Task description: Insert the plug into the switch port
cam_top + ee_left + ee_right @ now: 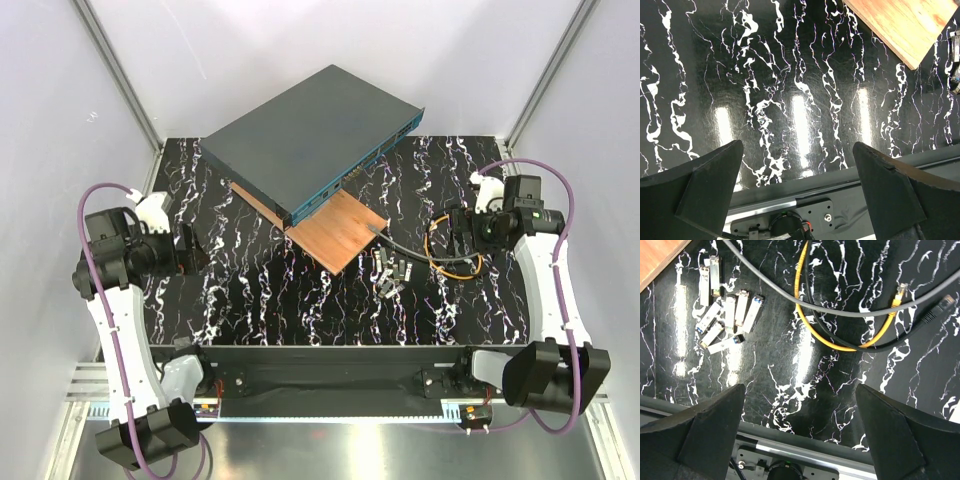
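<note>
The plug (901, 290), a small grey tip on a grey cable, lies at the right corner of the wooden board in the top view, to the left of my right gripper (800, 390). That gripper is open, empty, and hovers near the table's front edge. In the top view the orange cable's loop (446, 268) lies beside the right gripper (458, 226). The switch (300, 135) sits at the back, its teal front face with the row of switch ports (350, 176) facing right-front. My left gripper (797, 145) (190, 250) is open and empty over bare table at the left.
A wooden board (338, 232) lies under the switch's front. Several grey metal modules (725, 315) (390, 275) lie near it. A black cable with a dark connector (939, 308) and the grey cable (770, 277) cross the orange loop. White walls enclose the table.
</note>
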You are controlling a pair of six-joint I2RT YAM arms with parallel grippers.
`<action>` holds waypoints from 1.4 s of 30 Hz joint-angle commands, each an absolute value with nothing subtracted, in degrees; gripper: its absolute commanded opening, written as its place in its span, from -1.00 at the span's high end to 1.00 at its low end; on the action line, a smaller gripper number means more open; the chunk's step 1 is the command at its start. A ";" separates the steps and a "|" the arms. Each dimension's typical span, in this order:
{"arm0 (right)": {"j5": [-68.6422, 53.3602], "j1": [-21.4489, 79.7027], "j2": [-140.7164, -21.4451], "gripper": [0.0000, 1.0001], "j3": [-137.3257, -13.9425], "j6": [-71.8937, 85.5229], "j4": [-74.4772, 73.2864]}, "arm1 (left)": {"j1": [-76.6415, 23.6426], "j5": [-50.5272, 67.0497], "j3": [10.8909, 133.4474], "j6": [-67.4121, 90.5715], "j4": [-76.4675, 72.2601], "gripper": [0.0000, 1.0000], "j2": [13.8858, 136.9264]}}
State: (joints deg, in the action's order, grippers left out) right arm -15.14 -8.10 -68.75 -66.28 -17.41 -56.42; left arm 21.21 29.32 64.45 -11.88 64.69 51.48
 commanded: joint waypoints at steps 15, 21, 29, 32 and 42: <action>-12.92 8.69 -84.87 -0.84 -70.40 -22.06 -43.70 | 21.36 54.57 73.74 -3.78 47.73 -0.98 45.35; -11.69 11.77 -94.56 -0.37 -72.42 -22.50 -39.30 | 21.36 59.15 74.18 -5.27 43.07 -0.98 44.04; -10.72 13.62 -104.66 -0.22 -75.23 -22.24 -36.39 | 21.36 57.66 76.99 -8.26 46.67 -0.98 47.02; -11.07 13.89 -107.13 -0.15 -76.29 -22.41 -35.95 | 21.36 57.66 77.87 -10.10 47.99 -0.97 47.46; -10.11 14.41 -112.67 0.23 -77.87 -23.64 -34.72 | 21.36 57.04 81.48 -15.30 54.14 -0.98 48.25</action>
State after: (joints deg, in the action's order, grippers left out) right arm -10.74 13.85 -111.77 -75.85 -22.81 -35.90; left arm 21.21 55.75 80.18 -12.95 53.63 48.84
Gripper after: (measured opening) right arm 0.406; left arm 0.987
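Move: The grey cable just behind its plug lies some 12 cm ahead of my right hand, 12 cm to its left and 17 cm below. The plug itself is about 5 cm farther out and 4 cm farther left, by the wooden board's right corner. The small modules lie about 5 cm ahead and 12 cm left, the yellow cable loop 8 cm ahead and 4 cm right. From my left hand the plug is roughly 21 cm ahead, 37 cm right and far below. I swing my right hand left and forward about 11 cm each, then plunge roughly 16 cm past the modules to the grey cable behind its plug, yawing some 25 degrees counter-clockwise and closing from wide open to under half, fingertips around the cable. Meanwhile I lift my empty left hand about 16 cm and 6 cm left, tipping its fingers up and turning clockwise, still wide open. ##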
